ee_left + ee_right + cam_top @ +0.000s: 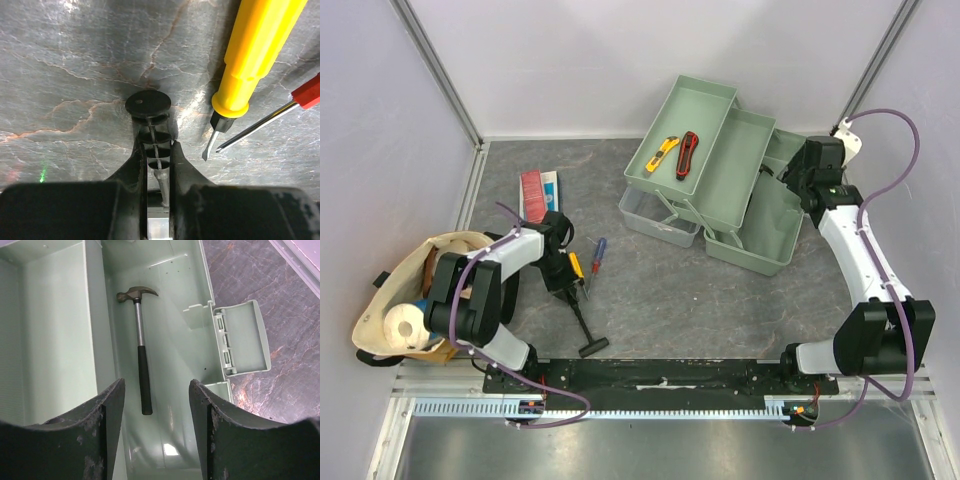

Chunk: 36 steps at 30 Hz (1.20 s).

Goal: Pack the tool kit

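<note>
The pale-green toolbox (772,215) stands open at the back right with its trays folded out. A yellow knife (665,152) and a red-black cutter (687,153) lie in the top tray (705,105). A hammer (140,350) with a black grip lies on the box floor (175,365). My right gripper (156,390) hangs open above it, holding nothing. My left gripper (156,142) is low at the table, shut on the ribbed handle of a black-handled tool (148,105), which lies toward the near edge (582,325). A yellow screwdriver (250,55) and a red-handled screwdriver (280,112) lie just right of it.
A tan cloth bag (395,320) with a paper roll (405,325) sits at the left edge beside my left arm. A flat red-and-blue packet (538,193) lies behind the left gripper (563,272). The box's open latch flap (242,337) juts over the dark table.
</note>
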Motion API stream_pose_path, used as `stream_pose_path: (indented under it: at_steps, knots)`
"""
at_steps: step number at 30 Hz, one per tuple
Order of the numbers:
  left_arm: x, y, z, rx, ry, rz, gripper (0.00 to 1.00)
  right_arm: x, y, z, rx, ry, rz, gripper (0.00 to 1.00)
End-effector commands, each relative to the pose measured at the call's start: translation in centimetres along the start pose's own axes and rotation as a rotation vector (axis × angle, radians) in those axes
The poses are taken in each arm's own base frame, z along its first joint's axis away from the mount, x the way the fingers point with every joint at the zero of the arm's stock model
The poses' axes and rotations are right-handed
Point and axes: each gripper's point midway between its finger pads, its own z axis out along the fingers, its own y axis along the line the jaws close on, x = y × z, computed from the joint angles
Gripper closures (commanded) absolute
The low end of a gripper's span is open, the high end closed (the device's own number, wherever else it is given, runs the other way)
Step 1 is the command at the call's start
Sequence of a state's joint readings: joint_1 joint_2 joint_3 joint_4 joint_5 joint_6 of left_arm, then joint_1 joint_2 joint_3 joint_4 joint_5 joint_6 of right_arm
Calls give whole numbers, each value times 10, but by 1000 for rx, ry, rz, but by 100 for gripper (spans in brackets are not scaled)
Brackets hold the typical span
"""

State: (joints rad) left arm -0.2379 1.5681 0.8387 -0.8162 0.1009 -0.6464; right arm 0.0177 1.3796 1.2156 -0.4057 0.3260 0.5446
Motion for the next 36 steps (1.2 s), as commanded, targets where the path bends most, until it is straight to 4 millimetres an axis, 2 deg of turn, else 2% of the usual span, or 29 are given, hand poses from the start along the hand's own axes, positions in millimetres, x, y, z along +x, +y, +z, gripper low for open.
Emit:
stream_pose_path:
  at_steps: [1,5,7,11,13,15,19,22,24,27,28,33,35,36]
  knots:
    - [-40,-26,-14,86,-172,38,98,-36,25,-30,-119,-61,-6,37]
    - [-63,-51,-70,208,-323,57,98,-47,52,-48,-272,-55,-44,31]
    - [-71,-65,-101,279,-401,73,98,-47,76,-64,-422,-41,-79,27]
    - [-82,-94,-173,451,-564,139,98,-52,123,-107,-730,-52,-139,21]
    - [-80,-110,-210,560,-629,194,98,-49,150,-138,-902,-68,-202,16]
    - [-74,-124,-245,670,-680,246,98,-39,174,-170,-1060,-75,-280,12]
    - [-45,-156,-319,938,-757,420,98,3,214,-230,-1331,-16,-418,7]
    - [-22,-174,-373,1120,-823,540,98,36,240,-268,-1503,63,-447,5]
    - [-11,-180,-398,1208,-840,579,98,48,252,-290,-1591,80,-433,4]
    - [3,-188,-425,1312,-828,631,98,57,267,-325,-1725,102,-374,4]
    - [8,-190,-429,1342,-805,653,98,63,270,-331,-1752,120,-359,4]
    - [31,-194,-442,1438,-756,728,98,91,281,-343,-1778,185,-343,7]
    - [37,-194,-445,1463,-744,751,98,101,284,-346,-1786,208,-345,10]
    - [39,-194,-446,1471,-738,756,98,105,286,-344,-1776,218,-339,15]
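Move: The mallet is already pinched near its handle end in the left fingers. Its middle lies about 25 cm back, 51 cm left and 22 cm below the right hand; that gripper is some 21 cm ahead, 54 cm right and 22 cm above the left hand. Close by the left hand lie the yellow screwdriver, 3 cm ahead and 4 cm right, and the blue screwdriver, 5 cm ahead and 7 cm right; the knife tray is 8 cm ahead, 29 cm left and 8 cm below the right hand. Keeping its pinch, the left hand lifts the mallet about 43 cm off the table, first swinging forward and then right towards the right gripper, as its downward fingers tip up to point forward and right. The right hand sweeps some 37 cm left, rising and drawing back, turns roughly a quarter-turn counter-clockwise and opens wide, bringing its still unclosed fingers around the lower handle. ##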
